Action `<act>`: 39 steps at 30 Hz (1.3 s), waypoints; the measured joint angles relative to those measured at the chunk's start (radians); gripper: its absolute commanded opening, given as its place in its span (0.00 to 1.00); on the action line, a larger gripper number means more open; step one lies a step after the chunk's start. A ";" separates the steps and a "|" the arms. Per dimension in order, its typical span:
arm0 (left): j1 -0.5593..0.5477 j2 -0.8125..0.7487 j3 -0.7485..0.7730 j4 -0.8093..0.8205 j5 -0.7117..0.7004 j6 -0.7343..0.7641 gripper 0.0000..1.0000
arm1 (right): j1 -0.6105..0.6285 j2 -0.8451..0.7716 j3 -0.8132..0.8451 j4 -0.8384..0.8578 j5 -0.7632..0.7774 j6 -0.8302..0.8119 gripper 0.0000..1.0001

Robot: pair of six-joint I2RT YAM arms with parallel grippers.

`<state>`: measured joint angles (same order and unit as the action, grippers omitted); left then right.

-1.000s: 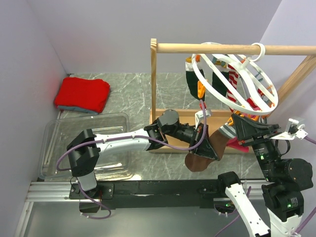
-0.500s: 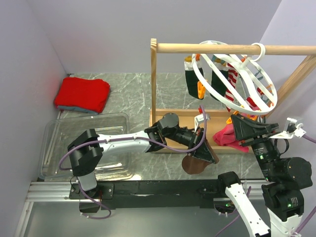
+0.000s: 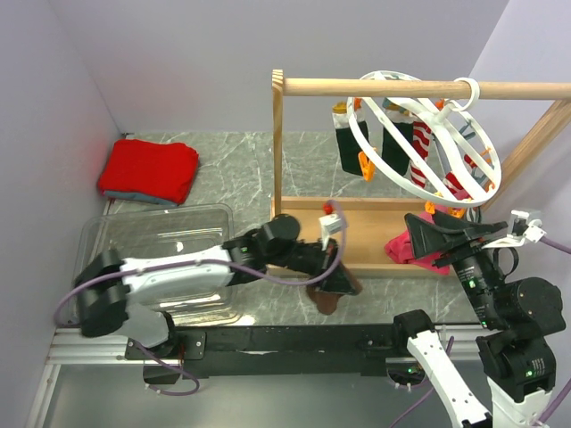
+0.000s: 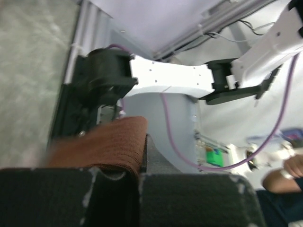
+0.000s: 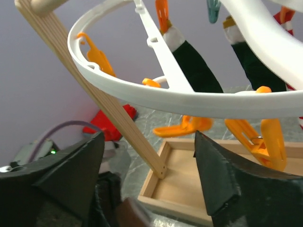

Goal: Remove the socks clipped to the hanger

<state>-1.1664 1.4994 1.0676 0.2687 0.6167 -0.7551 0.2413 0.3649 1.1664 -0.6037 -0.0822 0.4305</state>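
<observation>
The white ring hanger (image 3: 426, 183) hangs by its hook from the wooden rail. Dark green socks (image 3: 346, 147) and red-and-white striped socks (image 3: 419, 152) are clipped to it. My left gripper (image 3: 335, 283) is low over the table in front of the frame. It is shut on a sock's brown end (image 3: 326, 300), which fills the pads in the left wrist view (image 4: 106, 146). My right gripper (image 3: 431, 234) is open and empty below the ring's near edge. In the right wrist view the hanger (image 5: 189, 100), green socks (image 5: 196, 66) and orange clips (image 5: 189, 125) are above its fingers (image 5: 227, 175).
The wooden rail frame (image 3: 277, 147) stands on a shallow wooden tray (image 3: 375, 209). A pink cloth (image 3: 412, 251) lies in the tray by the right gripper. A clear plastic bin (image 3: 152, 254) is at front left. A folded red cloth (image 3: 147, 169) lies at back left.
The left gripper pulled the brown-ended sock off the hanger, then carried it down and left toward the front. The hanger swung back up. The right gripper stayed open in place.
</observation>
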 measured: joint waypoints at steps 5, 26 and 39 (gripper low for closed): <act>0.000 -0.198 -0.135 -0.109 -0.143 0.039 0.02 | 0.000 0.020 0.019 -0.068 -0.013 -0.002 1.00; 0.501 -0.833 -0.262 -0.771 -0.848 -0.051 0.01 | 0.000 0.071 0.045 -0.229 -0.064 -0.011 1.00; 0.676 -0.718 -0.392 -0.864 -0.913 -0.134 0.97 | 0.000 0.071 0.044 -0.254 -0.096 -0.009 1.00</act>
<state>-0.4900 0.7818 0.6758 -0.5949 -0.2962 -0.8890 0.2413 0.4362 1.2106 -0.8577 -0.1780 0.4213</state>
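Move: The left hand already holds the brown sock; the clear tray's middle is about 14 cm ahead, 50 cm left and 26 cm below it. From it the rack's post foot stands some 21 cm ahead and 10 cm left, the wooden crate 22 cm ahead and 13 cm right, both about 25 cm lower. From the right hand, the near orange clip is about 2 cm ahead, 3 cm right and 1 cm up; the second clip 2 cm ahead, 9 cm right, about level. The left fingers keep their pinch on the brown sock while the hand sweeps some 35 cm left and 18 cm forward, swinging about 90 degrees counter-clockwise to point forward and down; it then sinks over the tray's right part, ends about 12 cm lower, and opens to let the sock go. The right hand finishes opening and backs down about 5 cm from the clips, tipping down 15 degrees. ##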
